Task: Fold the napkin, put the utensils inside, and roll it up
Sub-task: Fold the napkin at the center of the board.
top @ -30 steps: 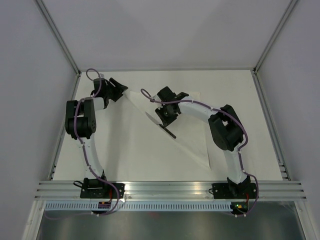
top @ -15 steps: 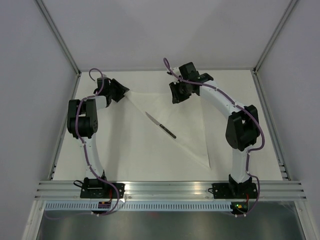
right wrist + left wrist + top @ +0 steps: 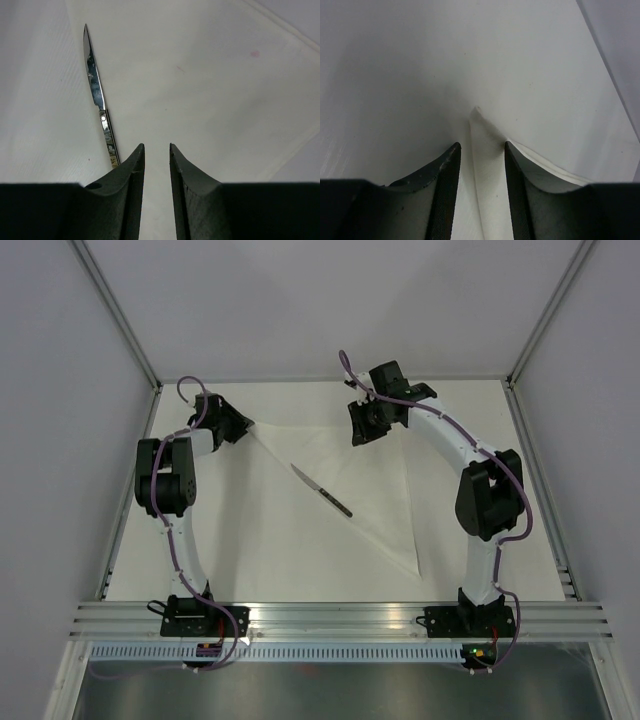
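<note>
The napkin lies flat on the table, folded into a triangle. One utensil, a knife, rests along its long diagonal edge, blade toward the far left. My left gripper sits low at the napkin's far-left corner. In the left wrist view its jaws stand apart, with the pointed corner between them. My right gripper hovers over the napkin's far side. In the right wrist view it is narrowly open and empty, with the knife to its left.
White walls enclose the table on three sides, with slanted metal posts at the back corners. An aluminium rail carrying both arm bases runs along the near edge. Purple cables trail along both arms.
My right gripper has left the knife on the napkin and swung up to the far side. The left gripper has stayed at the napkin's corner.
</note>
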Robot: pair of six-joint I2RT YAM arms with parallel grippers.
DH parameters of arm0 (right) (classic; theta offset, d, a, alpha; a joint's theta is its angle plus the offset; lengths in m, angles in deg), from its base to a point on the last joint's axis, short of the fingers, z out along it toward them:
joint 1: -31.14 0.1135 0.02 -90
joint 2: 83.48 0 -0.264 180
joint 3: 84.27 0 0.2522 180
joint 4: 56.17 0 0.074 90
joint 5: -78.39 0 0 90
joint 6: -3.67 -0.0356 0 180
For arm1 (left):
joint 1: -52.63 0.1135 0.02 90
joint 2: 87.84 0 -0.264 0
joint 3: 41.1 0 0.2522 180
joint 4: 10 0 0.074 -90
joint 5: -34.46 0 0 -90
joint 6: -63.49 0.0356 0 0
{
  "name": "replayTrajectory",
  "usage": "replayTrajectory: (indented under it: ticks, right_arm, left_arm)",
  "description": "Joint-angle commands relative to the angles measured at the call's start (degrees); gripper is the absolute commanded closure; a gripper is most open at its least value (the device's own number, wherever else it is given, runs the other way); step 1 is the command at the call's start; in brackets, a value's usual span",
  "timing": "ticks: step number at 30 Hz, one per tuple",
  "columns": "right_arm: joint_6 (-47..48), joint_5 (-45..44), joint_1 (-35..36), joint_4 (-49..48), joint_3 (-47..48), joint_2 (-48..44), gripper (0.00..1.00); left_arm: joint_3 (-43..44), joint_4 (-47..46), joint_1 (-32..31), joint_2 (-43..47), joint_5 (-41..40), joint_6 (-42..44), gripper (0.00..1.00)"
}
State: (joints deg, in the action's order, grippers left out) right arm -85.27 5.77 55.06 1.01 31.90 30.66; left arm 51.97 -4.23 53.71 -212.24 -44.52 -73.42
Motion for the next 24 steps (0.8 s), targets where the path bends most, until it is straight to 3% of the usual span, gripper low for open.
replayTrajectory:
  ticks: [1, 16, 20, 24]
  right_arm:
    - [-0.27, 1.42, -0.89, 0.09, -0.11, -3.93, 0.68]
    - [1.05, 2.48, -4.41, -0.26, -2.57, -5.43, 0.68]
    - [1.31, 2.83, -6.34, -0.35, -2.48, -5.52, 0.68]
    - [1.57, 3.09, -8.1, -0.62, -1.87, -5.52, 0.68]
  left_arm:
    - [2.69, 2.63, -0.47, -1.11, -2.23, 0.25, 0.54]
    - [4.1, 1.32, -0.47, -1.64, -1.72, 1.74, 0.81]
    - [-0.02, -7.11, -2.49, 0.82, 1.8, 4.2, 0.84]
    - [-5.81, -19.23, -3.63, 4.77, 7.77, 7.7, 0.96]
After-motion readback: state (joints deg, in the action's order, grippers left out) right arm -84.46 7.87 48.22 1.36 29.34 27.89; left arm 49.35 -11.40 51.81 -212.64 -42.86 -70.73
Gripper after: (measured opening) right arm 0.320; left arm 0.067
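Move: The napkin's left corner lies right at the left hand's open fingers, about 1 cm ahead and 1 cm below their tips. From that hand the knife's middle is some 20 cm back and 21 cm to the right, lying slantwise along the napkin's folded edge. From the right hand, that corner is about 29 cm to the left, 12 cm ahead and 13 cm below; the knife is roughly 7 cm back, 8 cm left and 12 cm down. The left hand creeps about 1 cm forward and slightly down over the napkin's left corner while its half-open fingers shut and pinch the cloth, then draws it some 2.5 cm to the right, easing a little back and up, with a slight clockwise turn of the wrist. Meanwhile the right hand, empty and holding its part-open fingers, slides about 5 cm to the right high above the napkin, drifting slightly forward near the end, away from the knife. ##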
